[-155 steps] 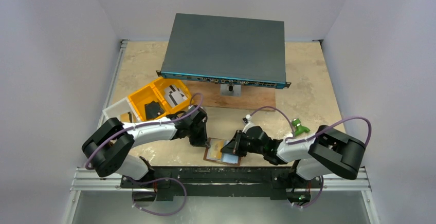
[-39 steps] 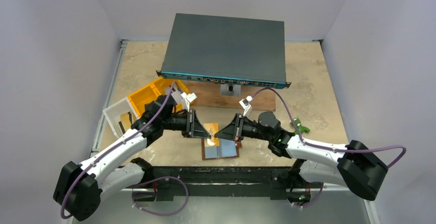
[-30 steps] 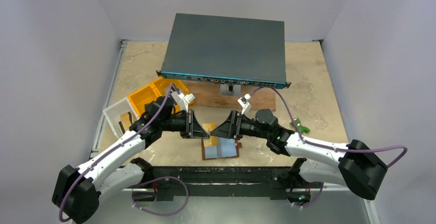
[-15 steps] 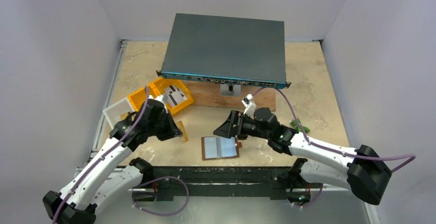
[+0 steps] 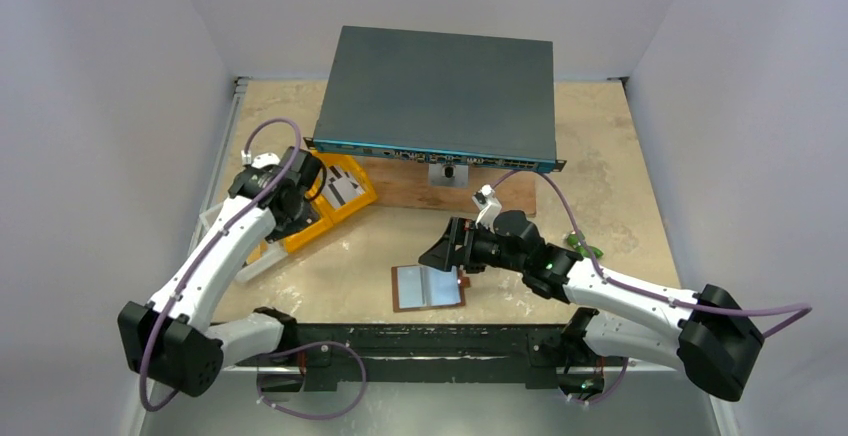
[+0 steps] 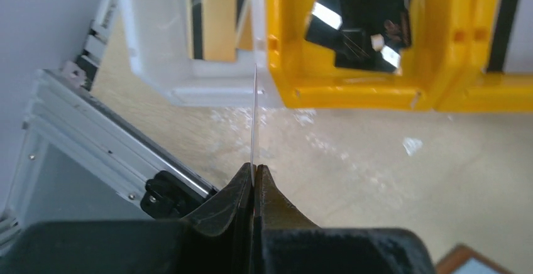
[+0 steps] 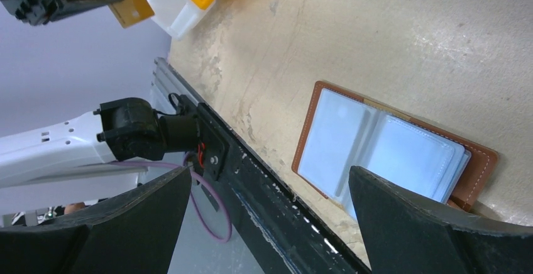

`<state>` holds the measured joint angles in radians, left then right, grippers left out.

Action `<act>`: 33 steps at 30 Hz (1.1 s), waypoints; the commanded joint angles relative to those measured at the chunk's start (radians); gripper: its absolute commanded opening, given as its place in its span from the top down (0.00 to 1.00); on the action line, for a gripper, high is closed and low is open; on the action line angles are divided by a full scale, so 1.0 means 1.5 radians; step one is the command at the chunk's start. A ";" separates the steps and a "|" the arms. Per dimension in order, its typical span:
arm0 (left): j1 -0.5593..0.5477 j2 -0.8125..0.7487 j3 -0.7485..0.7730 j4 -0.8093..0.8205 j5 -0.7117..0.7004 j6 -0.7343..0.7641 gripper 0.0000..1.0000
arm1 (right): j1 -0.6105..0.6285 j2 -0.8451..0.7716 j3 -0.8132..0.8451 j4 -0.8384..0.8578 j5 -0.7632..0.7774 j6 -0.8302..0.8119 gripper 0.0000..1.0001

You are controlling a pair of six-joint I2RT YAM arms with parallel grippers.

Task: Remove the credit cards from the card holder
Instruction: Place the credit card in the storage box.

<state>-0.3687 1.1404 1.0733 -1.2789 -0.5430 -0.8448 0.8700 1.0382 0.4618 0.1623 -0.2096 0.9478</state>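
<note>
The brown card holder (image 5: pixel 428 286) lies open on the table near the front edge, its pale blue pockets (image 7: pixel 339 142) facing up. My right gripper (image 5: pixel 441 253) hovers just above and behind it, open, with nothing between its fingers (image 7: pixel 427 224). My left gripper (image 6: pixel 253 168) is shut on a thin credit card (image 6: pixel 254 120), seen edge-on, at the near rim where the yellow tray (image 6: pixel 352 92) meets the clear box (image 6: pixel 188 66). The right wrist view shows that card as tan (image 7: pixel 131 5). A black card (image 6: pixel 364 22) lies in the tray, and a striped white-grey card (image 5: pixel 345 188) too.
A large dark network switch (image 5: pixel 440 96) sits on a wooden board (image 5: pixel 500 198) at the back. A small green object (image 5: pixel 580 248) lies behind my right arm. The black front rail (image 7: pixel 264 192) runs just beside the card holder.
My left gripper has carried the card from above the card holder leftward to the tray and box. My right gripper let go, opened wide and drew back slightly.
</note>
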 commanded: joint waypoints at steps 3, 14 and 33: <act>0.110 0.082 0.038 0.020 -0.127 0.038 1.00 | 0.001 -0.017 0.032 -0.020 -0.001 -0.038 0.01; 0.282 0.228 0.106 0.079 -0.082 0.110 1.00 | 0.001 -0.007 0.056 -0.049 -0.018 -0.061 0.01; 0.349 0.289 0.114 0.094 -0.031 0.126 0.62 | 0.001 0.001 0.063 -0.061 -0.017 -0.056 0.01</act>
<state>0.1497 1.6081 1.2495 -1.1591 -0.6147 -0.6689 0.8700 1.0405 0.5026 0.0578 -0.2268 0.8886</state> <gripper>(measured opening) 0.276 0.987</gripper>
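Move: The left hand holds a gold credit card. The white storage box for it stands about 12 cm to the left and 8 cm ahead, some 13 cm below. The black cards in the yellow box lie about 13 cm ahead and 1 cm left, and the open card holder about 28 cm right and 4 cm back, both some 15 cm below. From the right hand the white box is about 41 cm left and 11 cm ahead, 11 cm below. Still pinching the gold card, the left hand swings about 12 cm to the left over the white storage box, going some 5 cm forward and sinking about 4 cm, while it turns roughly 20 degrees counter-clockwise and the fingers come to point left and down. As it slows to a stop above the box, with a little of the sinking left to the end, the fingers part to about a quarter open and let go of the card. ##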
